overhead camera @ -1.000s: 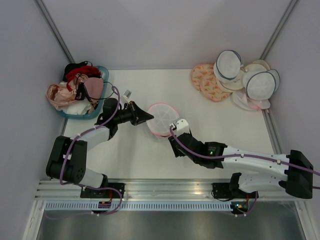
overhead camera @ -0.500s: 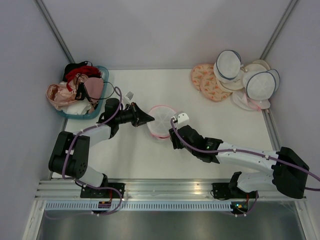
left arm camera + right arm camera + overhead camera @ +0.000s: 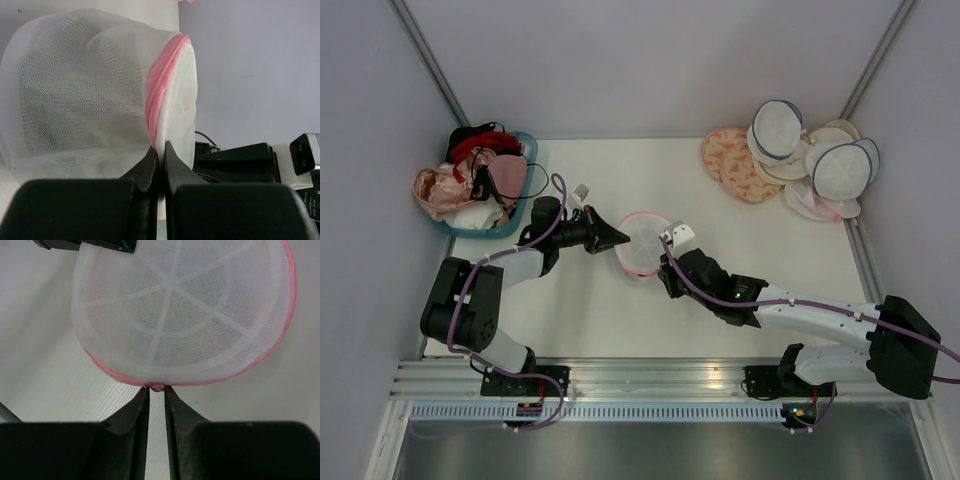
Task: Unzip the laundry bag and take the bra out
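The laundry bag (image 3: 642, 243), white mesh with a pink zip rim, is mid-table, tipped up on edge. My left gripper (image 3: 620, 238) is shut on its left rim; in the left wrist view the fingertips (image 3: 159, 150) pinch the pink zip seam (image 3: 162, 75) and white fabric. My right gripper (image 3: 661, 264) is at the bag's near rim. In the right wrist view the bag (image 3: 185, 310) fills the top, and the jaws stand a narrow gap apart with the pink zip pull (image 3: 157, 387) held between their tips. The zip looks closed. The taupe bra does not show.
A teal basket (image 3: 472, 233) heaped with pink, red and black bras stands at the back left. Orange-patterned discs (image 3: 730, 160) and white round bags with navy rims (image 3: 810, 165) are piled at the back right. Grey walls enclose the table.
My right gripper has moved left and forward to the bag's near rim. The bag has tipped up more on edge. My left gripper has kept its pinch.
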Tool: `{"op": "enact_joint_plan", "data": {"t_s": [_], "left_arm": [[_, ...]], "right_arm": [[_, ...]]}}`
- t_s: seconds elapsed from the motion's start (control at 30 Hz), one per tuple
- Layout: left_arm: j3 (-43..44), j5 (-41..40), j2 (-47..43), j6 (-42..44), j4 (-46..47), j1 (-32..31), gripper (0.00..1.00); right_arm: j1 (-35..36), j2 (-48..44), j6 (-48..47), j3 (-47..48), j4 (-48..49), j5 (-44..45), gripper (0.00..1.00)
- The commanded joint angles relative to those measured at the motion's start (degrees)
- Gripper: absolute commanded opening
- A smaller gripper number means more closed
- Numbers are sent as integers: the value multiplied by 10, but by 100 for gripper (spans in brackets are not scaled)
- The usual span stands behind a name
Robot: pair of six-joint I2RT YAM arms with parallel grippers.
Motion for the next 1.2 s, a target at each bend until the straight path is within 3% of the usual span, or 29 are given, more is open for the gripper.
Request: {"op": "enact_joint_plan", "data": {"t_s": [0.0, 0.07, 0.1, 0.47, 0.5, 0.53, 0.57, 0.6, 0.67, 0.9, 1.07, 1.17], "left_arm": [[11, 23, 3, -5, 37, -1, 2], [10, 27, 1, -4, 35, -1, 2], [11, 26, 1, -1, 33, -1, 2], [56, 22, 13, 31, -23, -1, 2], [61, 19, 11, 34, -32, -1, 8], [66, 6, 6, 35, -36, -1, 22], [67, -6, -13, 38, -46, -1, 56], [67, -19, -25, 43, -77, -1, 74], [63, -64, -54, 55, -116, -3, 99], [-52, -164, -269, 10, -218, -20, 100], [-188, -178, -478, -75, -259, -49, 100], [-242, -203, -570, -120, -293, -88, 100]], "right_arm": [[-2, 3, -1, 11, 26, 14, 16], [-2, 10, -1, 15, 24, 21, 2], [-2, 13, 0, 16, 19, 23, 1], [-2, -58, 2, 7, -61, 54, 0], [-2, -63, 1, 8, -76, 58, 0], [-2, -66, 1, 9, -82, 61, 0], [-2, -73, 2, 12, -89, 61, 1], [-2, -76, 2, 12, -94, 60, 0], [-2, -79, 2, 12, -94, 54, 0], [-2, -54, 13, 22, -94, -41, 0], [-2, -27, 19, 31, -85, -219, 1], [0, -24, 28, 22, -67, -268, 0]]}}
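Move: Beside the left fingers, which already pinch the laundry bag's left edge, the bag's middle lies about 3 cm right, 1 cm back and 3 cm lower. The zip pull on its near rim sits some 8 cm back and 7 cm right of the left hand. For the right hand, the pull is between its part-open tips, scarcely 1 cm ahead; the bag's middle is about 7 cm forward and 4 cm left, slightly lower. Closing the right fingers shut on the zip pull, the right hand carries it about 3 cm right and slightly up, then back some 5 cm and left again, sinking and turning a little counter-clockwise. The left hand lets go of the bag's left edge, opens wide, rises, then swings back about 12 cm and slightly left, sinking again, until roughly level with the right hand. ##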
